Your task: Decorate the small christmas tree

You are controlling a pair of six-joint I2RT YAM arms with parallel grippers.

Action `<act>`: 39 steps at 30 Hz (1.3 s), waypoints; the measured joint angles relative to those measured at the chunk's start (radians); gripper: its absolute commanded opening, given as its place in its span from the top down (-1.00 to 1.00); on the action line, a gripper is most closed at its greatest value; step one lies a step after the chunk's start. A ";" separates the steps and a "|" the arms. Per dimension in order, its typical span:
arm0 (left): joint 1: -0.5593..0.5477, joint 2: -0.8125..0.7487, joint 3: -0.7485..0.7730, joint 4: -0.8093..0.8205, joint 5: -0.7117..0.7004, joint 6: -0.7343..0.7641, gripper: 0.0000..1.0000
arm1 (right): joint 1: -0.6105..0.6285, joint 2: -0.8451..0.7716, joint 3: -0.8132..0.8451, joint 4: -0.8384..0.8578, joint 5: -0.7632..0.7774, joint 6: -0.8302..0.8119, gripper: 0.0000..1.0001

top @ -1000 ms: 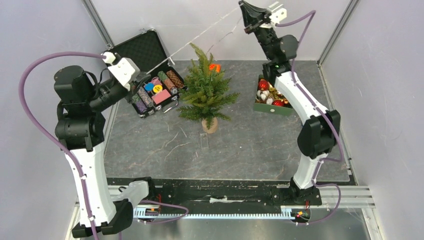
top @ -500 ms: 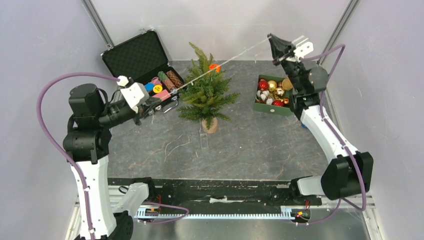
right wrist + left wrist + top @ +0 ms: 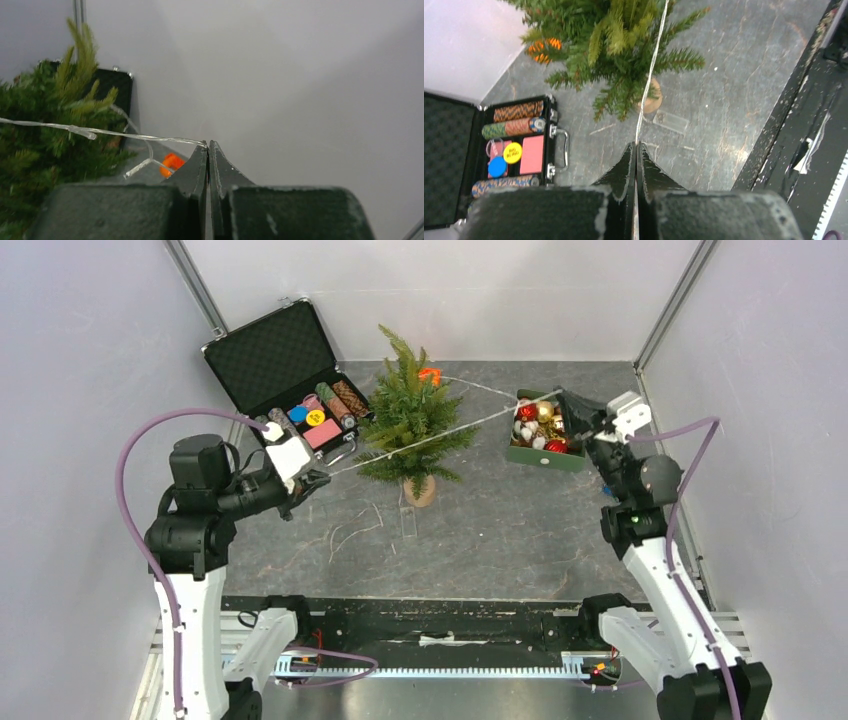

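The small christmas tree (image 3: 410, 425) stands mid-table on its tan stump (image 3: 420, 490). A thin clear light string (image 3: 490, 420) runs taut across the tree's front, from my left gripper (image 3: 318, 478) to my right gripper (image 3: 562, 397). Each gripper is shut on one end of it. In the left wrist view the string (image 3: 651, 70) rises from the left gripper (image 3: 636, 145) up over the tree (image 3: 614, 30). The right wrist view shows the string (image 3: 125, 134) leaving the right gripper (image 3: 207, 143) toward the tree (image 3: 45, 125). A slack strand loops back to an orange piece (image 3: 430, 375) behind the tree.
An open black briefcase (image 3: 275, 350) holding poker chips lies at the back left. A green box (image 3: 545, 457) of red and gold baubles sits right of the tree, just under my right gripper. A small clear strip (image 3: 408, 523) lies in front of the stump.
Both arms came down and toward the near side. The string dropped from above the treetop to across the tree's front. The right gripper swung from high at the back to over the bauble box.
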 measured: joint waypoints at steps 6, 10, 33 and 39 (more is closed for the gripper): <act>-0.003 -0.021 -0.023 -0.034 -0.123 0.024 0.95 | 0.003 -0.130 -0.210 -0.076 -0.021 0.120 1.00; -0.003 -0.048 -0.026 -0.039 -0.240 0.017 0.96 | 0.068 -0.220 -0.263 -0.130 -0.035 0.156 1.00; -0.003 -0.130 -0.138 -0.113 -0.588 -0.041 0.95 | 0.524 -0.150 -0.395 -0.090 -0.050 -0.054 1.00; -0.003 -0.134 -0.037 -0.117 -0.677 -0.055 0.95 | 0.560 -0.116 -0.329 -0.107 -0.063 -0.083 1.00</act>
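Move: The small christmas tree, where the held light string is going, stands about 14 cm ahead of the left gripper and 15 cm to its right, mid-foliage some 8 cm below it. From the right gripper it is about 25 cm to the left, nearly level in reach and 15 cm lower. The ornament box lies roughly 17 cm ahead of the right gripper, 10 cm to its right and 37 cm below. Bring the right gripper, still shut on the light string, left, down and back, about 15 cm left and down and some 12 cm back, closing on the tree's front right while turning counter-clockwise. Carry the left gripper about 11 cm left, away from the tree, keeping its pinch on the string, dipping and partly rising again, with some 35 degrees of counter-clockwise turn. ##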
